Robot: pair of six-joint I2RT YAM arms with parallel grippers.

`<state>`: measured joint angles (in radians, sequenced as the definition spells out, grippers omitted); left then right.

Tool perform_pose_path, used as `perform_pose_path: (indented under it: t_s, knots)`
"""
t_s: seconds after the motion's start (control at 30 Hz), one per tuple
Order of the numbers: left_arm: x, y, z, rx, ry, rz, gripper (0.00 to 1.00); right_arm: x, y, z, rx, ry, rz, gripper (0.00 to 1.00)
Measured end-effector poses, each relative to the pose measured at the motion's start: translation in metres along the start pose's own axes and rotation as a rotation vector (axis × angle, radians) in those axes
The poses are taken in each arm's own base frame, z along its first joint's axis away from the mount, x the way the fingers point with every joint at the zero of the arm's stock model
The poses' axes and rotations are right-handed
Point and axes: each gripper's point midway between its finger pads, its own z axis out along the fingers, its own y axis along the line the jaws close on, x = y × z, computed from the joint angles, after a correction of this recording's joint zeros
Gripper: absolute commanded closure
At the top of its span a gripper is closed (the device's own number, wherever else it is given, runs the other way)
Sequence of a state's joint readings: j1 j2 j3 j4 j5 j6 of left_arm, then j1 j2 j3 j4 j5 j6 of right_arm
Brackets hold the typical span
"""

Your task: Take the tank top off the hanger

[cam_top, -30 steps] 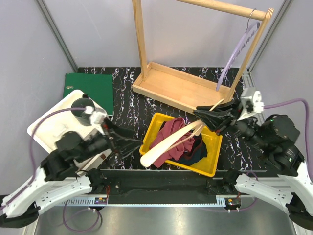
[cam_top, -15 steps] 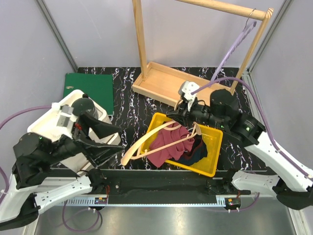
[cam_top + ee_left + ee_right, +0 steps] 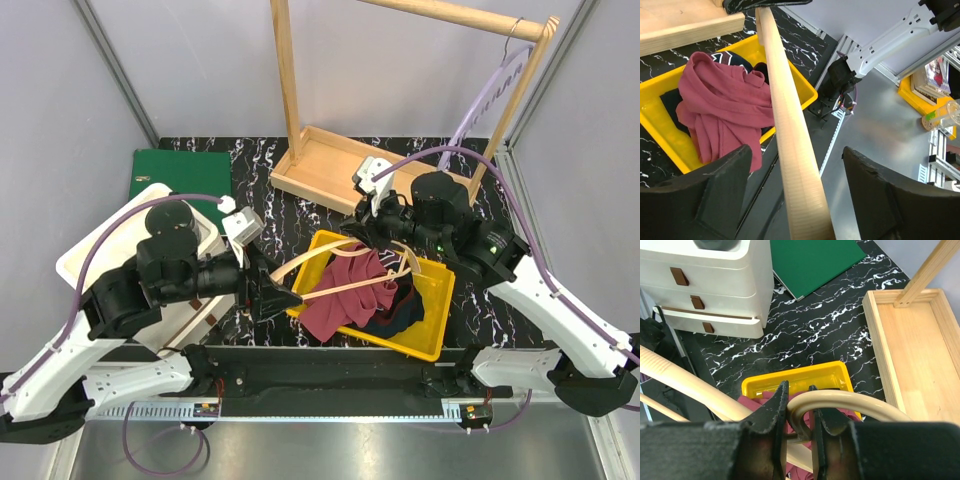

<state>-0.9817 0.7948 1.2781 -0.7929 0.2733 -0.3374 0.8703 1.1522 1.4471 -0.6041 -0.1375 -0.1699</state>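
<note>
The wooden hanger (image 3: 330, 262) is held over the yellow bin (image 3: 432, 320). My right gripper (image 3: 385, 238) is shut on the hanger (image 3: 850, 402) at its top bend, by the hook's neck, seen close in the right wrist view (image 3: 800, 420). My left gripper (image 3: 268, 296) stands open around the hanger's left arm (image 3: 785, 125). The arm runs between the fingers (image 3: 705, 192) without a visible squeeze. The maroon tank top (image 3: 345, 300) lies bunched in the bin under the hanger (image 3: 725, 110). I cannot tell whether a strap still hangs on it.
A dark garment (image 3: 405, 305) lies in the bin under the tank top. Behind it stands a wooden rack (image 3: 365, 180) with a purple hanger (image 3: 485, 100) on its rod. A white drawer unit (image 3: 110, 255) and a green board (image 3: 185, 185) sit at the left.
My left arm swung in toward the bin and its open jaws now straddle the hanger's left arm. The hanger's left end has come down. The right gripper keeps its hold.
</note>
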Motion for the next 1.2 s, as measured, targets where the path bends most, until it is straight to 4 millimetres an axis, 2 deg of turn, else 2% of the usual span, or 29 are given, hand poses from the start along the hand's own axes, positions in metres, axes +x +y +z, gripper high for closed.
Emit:
perform_pose_path:
  t_s: [0.03, 0.1, 0.13, 0.27, 0.3, 0.33, 0.43, 0.47, 0.5, 0.53, 0.67, 0.8, 0.93, 1.03, 1.1, 1.2]
  knots:
    - [0.001, 0.000, 0.000, -0.001, 0.002, 0.003, 0.47, 0.001, -0.001, 0.000, 0.006, 0.003, 0.001, 1.00]
    - [0.002, 0.001, -0.001, -0.004, 0.004, 0.007, 0.59, 0.002, -0.002, -0.002, 0.015, 0.008, 0.002, 0.98]
    - [0.003, 0.002, -0.001, -0.006, 0.005, 0.007, 0.72, 0.002, -0.002, -0.003, 0.016, 0.007, 0.003, 0.96]
    - [0.008, 0.013, 0.002, -0.056, 0.019, -0.008, 1.00, 0.002, -0.002, -0.010, 0.024, 0.008, 0.008, 0.92]
    - [0.009, 0.013, 0.004, -0.059, 0.024, -0.013, 1.00, 0.002, -0.002, -0.012, 0.025, 0.007, 0.008, 0.90]
    - [0.008, 0.014, 0.005, -0.063, 0.024, -0.013, 1.00, 0.002, -0.003, -0.013, 0.027, 0.007, 0.009, 0.72]
    - [0.008, 0.016, 0.006, -0.079, 0.020, -0.013, 1.00, 0.001, -0.002, -0.017, 0.030, 0.004, 0.041, 0.47]
    - [0.007, 0.020, 0.006, -0.100, 0.016, -0.018, 1.00, -0.001, -0.002, -0.018, 0.038, -0.004, 0.058, 0.23]
    - [0.007, 0.024, 0.006, -0.124, 0.012, -0.022, 1.00, -0.003, -0.003, -0.020, 0.051, -0.014, 0.076, 0.11]
    - [0.006, 0.029, 0.005, -0.156, 0.006, -0.028, 1.00, -0.005, -0.006, -0.022, 0.071, -0.023, 0.102, 0.03]
    - [-0.002, 0.050, 0.001, -0.276, -0.048, -0.043, 1.00, -0.016, -0.019, -0.042, 0.177, -0.084, 0.183, 0.01]
    - [-0.016, 0.061, -0.010, -0.356, -0.132, -0.051, 1.00, -0.032, -0.027, -0.080, 0.254, -0.195, 0.269, 0.00]
    - [-0.035, 0.065, -0.019, -0.383, -0.250, -0.052, 1.00, -0.047, -0.028, -0.142, 0.298, -0.367, 0.361, 0.00]
    - [-0.061, 0.060, -0.020, -0.367, -0.354, -0.047, 1.00, -0.052, -0.030, -0.193, 0.331, -0.513, 0.424, 0.00]
    - [-0.079, 0.057, -0.015, -0.351, -0.415, -0.041, 1.00, -0.052, -0.031, -0.222, 0.351, -0.595, 0.457, 0.00]
    - [-0.105, 0.055, 0.002, -0.339, -0.473, -0.013, 1.00, -0.047, -0.034, -0.255, 0.380, -0.687, 0.505, 0.00]
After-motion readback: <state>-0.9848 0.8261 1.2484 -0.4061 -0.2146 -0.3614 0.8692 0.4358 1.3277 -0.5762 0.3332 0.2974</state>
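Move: The left hand's open fingers already straddle the end of the wooden hanger, which sits practically at its hand point; the right hand grips the hanger near its hook, with that end some 12 cm to its left and 10 cm back. From the left hand, the maroon tank top lies about 9 cm ahead, 9 cm right and 22 cm below, and the yellow tray's middle 8 cm ahead, 13 cm right and 24 cm down. Left pinches hanger end, carries it about 10 cm forward, rising; right lets go, withdrawing some 20 cm right. ##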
